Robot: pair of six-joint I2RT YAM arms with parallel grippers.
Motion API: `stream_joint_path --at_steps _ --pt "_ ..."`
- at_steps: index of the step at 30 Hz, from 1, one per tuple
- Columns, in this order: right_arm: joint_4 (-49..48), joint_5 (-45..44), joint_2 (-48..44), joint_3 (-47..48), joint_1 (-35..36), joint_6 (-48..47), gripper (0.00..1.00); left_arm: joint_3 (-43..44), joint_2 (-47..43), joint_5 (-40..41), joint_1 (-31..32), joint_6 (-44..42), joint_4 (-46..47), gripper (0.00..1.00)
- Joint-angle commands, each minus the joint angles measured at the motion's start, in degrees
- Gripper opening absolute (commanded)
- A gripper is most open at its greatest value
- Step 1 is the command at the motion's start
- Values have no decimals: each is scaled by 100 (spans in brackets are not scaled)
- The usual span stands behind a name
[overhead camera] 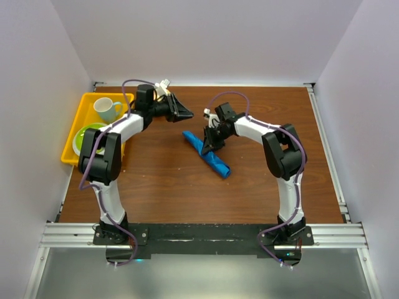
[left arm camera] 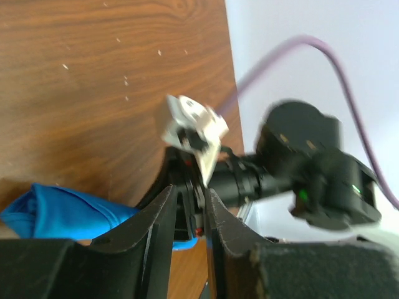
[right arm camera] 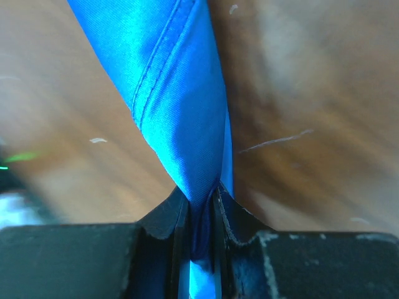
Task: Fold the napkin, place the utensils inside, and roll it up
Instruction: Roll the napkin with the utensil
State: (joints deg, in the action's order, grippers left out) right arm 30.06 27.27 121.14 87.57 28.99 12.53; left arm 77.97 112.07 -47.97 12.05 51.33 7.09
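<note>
The napkin (overhead camera: 215, 163) is a long, narrow blue bundle lying diagonally at mid-table. My right gripper (overhead camera: 207, 147) is over its upper part. In the right wrist view the gripper (right arm camera: 202, 196) is shut on the napkin (right arm camera: 174, 81), with cloth pinched between the fingers. My left gripper (overhead camera: 186, 113) is behind and to the left of the bundle, clear of it. The left wrist view shows its fingers (left arm camera: 165, 215) a narrow gap apart with nothing between them, and the napkin (left arm camera: 56, 212) at lower left. The utensils are out of view.
A yellow tray (overhead camera: 72, 128) stands at the far left, holding a light cup (overhead camera: 107, 109) and a green dish (overhead camera: 87, 138). The right arm (left arm camera: 299, 168) fills the right of the left wrist view. White walls close in the table's sides and back.
</note>
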Motion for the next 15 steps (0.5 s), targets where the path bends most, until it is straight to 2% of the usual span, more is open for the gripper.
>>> stream_joint_path --at_steps 1,2,3,4,5,8,10,15 --pt "-1707 1983 -213 -722 -192 2013 12 -554 -273 -407 104 271 555 30" --pt "-2149 2289 -249 -1098 -218 2738 12 -694 -300 -433 174 350 756 29" --pt "-2589 2396 -266 -1276 -271 3102 12 -765 -291 -450 218 430 889 29" --pt "-3420 2510 -249 -1434 -289 3445 12 -897 -300 -468 262 630 1021 29" --pt "-3750 2607 -240 -1662 -298 3945 12 -976 -274 -503 341 754 1344 29" --pt "-4806 2740 -135 -2031 -324 4649 13 -1179 -160 -521 464 1159 1917 29" --pt "-5411 2749 -82 -2217 -377 4898 13 -1249 -72 -530 499 1317 2102 29" --pt "-5783 2784 94 -2666 -631 4987 13 -1276 359 -574 631 1476 2534 28"
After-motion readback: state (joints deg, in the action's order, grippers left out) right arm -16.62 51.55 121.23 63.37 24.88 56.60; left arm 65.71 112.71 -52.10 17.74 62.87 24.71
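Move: The left hand, empty, hangs over the table. The middle of the rolled blue napkin lies about 9 cm back, 11 cm right and 15 cm below it; the right fingers already pinch that middle, some 1 cm back of the right hand point and level with it sideways. From the left hand the yellow bowl is roughly 13 cm ahead and 7 cm left, the yellow tray about 31 cm left and 1 cm ahead, both some 15 cm below. Back first, then increasingly rightward and slightly down, the left hand comes in over the table towards the napkin, roughly 7 cm in all, fingers about as open as before and touching nothing. The right hand keeps its pinch on the roll, drawing it back and left by about 4 cm while its fingers tip up from steeply down to nearly flat, pointing left, and the wrist turns clockwise. ##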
